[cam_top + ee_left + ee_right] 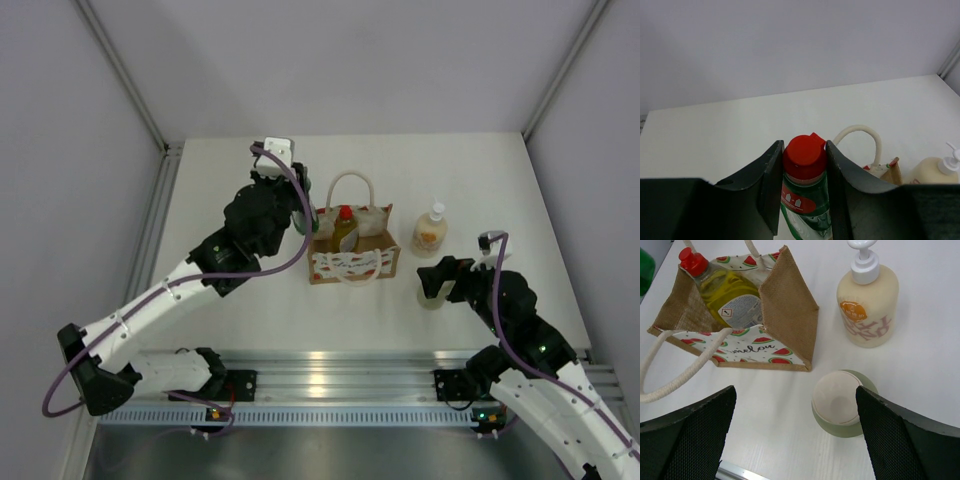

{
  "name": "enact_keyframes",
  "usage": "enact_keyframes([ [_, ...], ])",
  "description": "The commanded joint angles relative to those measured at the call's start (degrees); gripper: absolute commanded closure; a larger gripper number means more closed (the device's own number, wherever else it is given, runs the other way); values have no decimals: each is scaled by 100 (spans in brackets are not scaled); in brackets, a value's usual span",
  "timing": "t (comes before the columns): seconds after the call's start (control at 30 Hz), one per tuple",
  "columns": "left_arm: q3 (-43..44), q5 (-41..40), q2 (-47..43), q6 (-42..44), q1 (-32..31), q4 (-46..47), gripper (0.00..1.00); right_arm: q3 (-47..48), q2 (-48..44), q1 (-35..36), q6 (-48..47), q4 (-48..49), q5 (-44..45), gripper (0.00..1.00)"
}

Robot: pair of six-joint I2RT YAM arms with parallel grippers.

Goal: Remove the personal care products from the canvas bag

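My left gripper (pixel 803 150) is shut on the dark green bottle (pixel 807 200) with a red cap, pinching it at the cap and neck. In the top view it hangs just left of the canvas bag (pixel 352 262), at the bag's far left corner. Inside the bag (pixel 790 305) a yellow bottle (pixel 732 290) with a red cap leans. On the table to the right of the bag stand the cream pump bottle (pixel 867 310) and a pale green bottle (pixel 840 402) with a white cap. Just above that pale green bottle my right gripper (pixel 795 405) is open, holding nothing.
One of the bag's cream loop handles (pixel 685 375) stands up at the back, the other flops over the front. A metal rail (pixel 330 365) runs along the table's near edge by the arm bases. Grey walls close in the white table (pixel 230 170) on three sides.
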Motion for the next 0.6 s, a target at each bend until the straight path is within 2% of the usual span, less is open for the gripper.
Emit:
enact_keyframes([
  [0.0, 711, -773, -239, 211, 5, 579, 100, 193, -17, -48, -33, 69, -22, 1],
  [0.2, 1037, -1565, 113, 466, 268, 649, 100, 193, -44, -57, -41, 87, -39, 1],
  [0.3, 976, -1443, 289, 220, 725, 641, 100, 193, -70, -57, -41, 78, -48, 1],
  [0.43, 844, -1179, 499, -727, 1672, 649, 100, 184, -88, -57, -85, 113, -57, 1],
  [0.57, 660, -897, 702, -1221, 2290, 780, 100, 184, -105, -48, -94, 131, -83, 0],
])
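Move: My left hand holds the red-capped green bottle by its cap, high above the table. The open table it heads for lies about 12 cm ahead, 18 cm to the left and some 39 cm below. Behind on the right, the canvas bag's middle is about 12 cm to the right, 1 cm back and 30 cm down; the yellow bottle inside is 9 cm to the right, level fore and aft, 28 cm down. From my right hand that open table is some 24 cm ahead, 46 cm left, 20 cm down. With the red-capped green bottle still pinched by its cap, my left hand swings left, away from the canvas bag and out over the bare table, about 13 cm in all. It first rises some 4 cm, then sinks back to its starting height while reaching 8 cm forward; the wrist turns about 30 degrees counter-clockwise and the fingers keep their hold. ##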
